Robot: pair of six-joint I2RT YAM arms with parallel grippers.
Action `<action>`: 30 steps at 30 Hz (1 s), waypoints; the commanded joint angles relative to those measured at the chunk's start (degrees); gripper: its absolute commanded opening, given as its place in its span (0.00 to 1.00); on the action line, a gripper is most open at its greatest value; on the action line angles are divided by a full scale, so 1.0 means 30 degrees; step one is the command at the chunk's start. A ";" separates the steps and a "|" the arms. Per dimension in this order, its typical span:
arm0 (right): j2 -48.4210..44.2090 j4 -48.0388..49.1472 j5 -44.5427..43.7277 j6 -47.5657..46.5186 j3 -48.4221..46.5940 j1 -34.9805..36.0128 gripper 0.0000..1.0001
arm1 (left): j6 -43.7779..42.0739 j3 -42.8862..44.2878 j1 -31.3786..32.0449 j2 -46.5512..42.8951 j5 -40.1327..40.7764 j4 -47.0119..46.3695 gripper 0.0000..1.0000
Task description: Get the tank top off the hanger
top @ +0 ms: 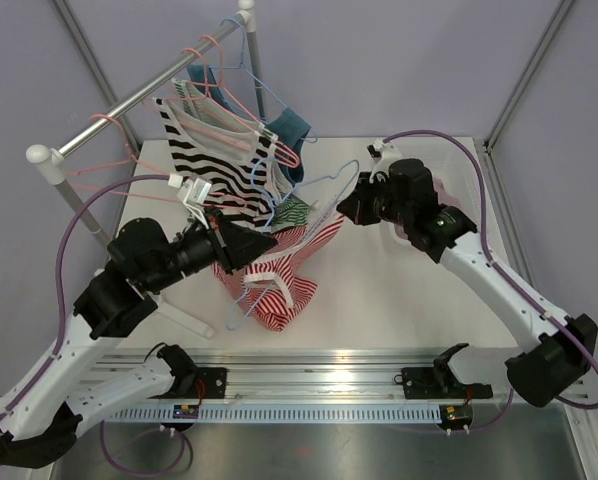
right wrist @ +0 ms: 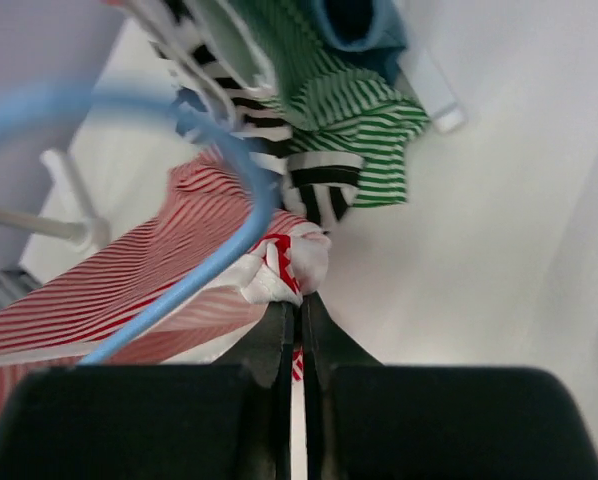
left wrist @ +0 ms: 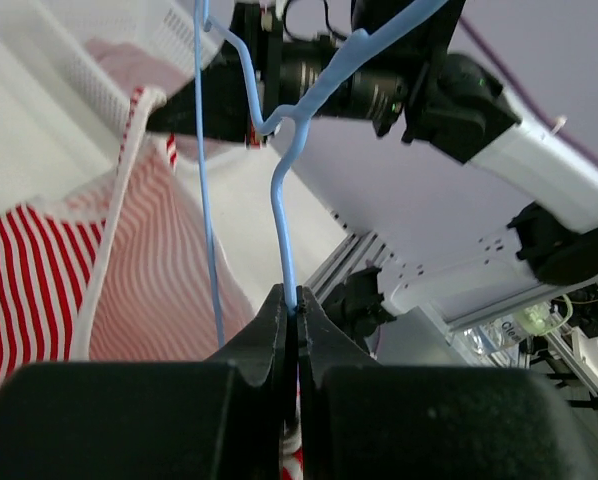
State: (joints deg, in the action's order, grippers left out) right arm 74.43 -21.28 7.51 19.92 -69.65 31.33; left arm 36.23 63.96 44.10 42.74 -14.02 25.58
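The red-and-white striped tank top (top: 279, 272) hangs in a bunch from a light blue wire hanger (top: 324, 186) over the middle of the table. My left gripper (top: 264, 243) is shut on the hanger's wire (left wrist: 284, 235) just below its hook, and the striped cloth (left wrist: 39, 290) hangs below it. My right gripper (top: 346, 208) is shut on a bunched strap of the tank top (right wrist: 289, 262), right beside the hanger's blue arm (right wrist: 214, 265). The two grippers face each other across the garment.
A clothes rail (top: 144, 95) stands at the back left with pink hangers (top: 211, 55). A black-and-white striped top (top: 214, 150), a green striped one (right wrist: 364, 130) and a teal garment (top: 289, 128) hang from it, close behind the tank top. The rail's white foot (top: 187, 320) lies near my left arm.
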 commanded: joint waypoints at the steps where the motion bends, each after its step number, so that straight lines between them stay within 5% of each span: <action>1: -0.2570 0.0531 0.3878 -0.0021 -0.1302 -0.0248 0.00 | -0.0678 0.1907 0.0125 0.1244 -0.0922 -0.4797 0.00; 8: -0.4243 -0.0729 0.8360 0.0448 -0.2741 -0.0219 0.00 | -0.3224 0.2994 0.1557 0.3181 0.0918 -1.0163 0.00; 18: -0.5943 -0.1170 0.9451 0.0361 -0.0813 -0.0190 0.00 | -1.0489 0.1999 0.4021 0.5292 0.6254 -1.9653 0.00; 26: -0.6618 -0.2221 0.3512 -0.0400 0.0481 -0.0190 0.00 | -1.3448 0.0331 0.4286 0.5412 0.8039 -2.1621 0.00; 30: -0.5888 -0.2341 0.2770 -0.0752 0.0803 -0.0161 0.00 | -1.3248 0.1379 0.4811 0.5089 1.1544 -1.7137 0.00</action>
State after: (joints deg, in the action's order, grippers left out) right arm 55.81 -28.91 21.23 19.44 -67.51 30.96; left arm -0.67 65.49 57.30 59.61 10.26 -29.21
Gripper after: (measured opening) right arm 0.022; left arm 0.023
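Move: The left hand grips the blue hanger, still threaded in the red-striped tank top, whose middle hangs about 20 cm below it, 8 cm ahead and 2 cm to the right. From the right hand, holding the tank top's strap, that middle is roughly 10 cm back, 10 cm left and 8 cm lower. The black-striped top stands some 20 cm ahead and 13 cm left of the left hand, 12 cm lower; the green-striped cloth lies about 11 cm ahead and 11 cm left of the right hand, 22 cm lower. Both shut grippers keep their pinches, the left on the blue hanger, the right on the tank top's strap. The left lifts the hanger about 15 cm up and away from the tank top, first drifting right and later going farther forward, fingers tilting up some 50 degrees. The right draws the strap back and up, turning counter-clockwise, then comes down and a little forward. ##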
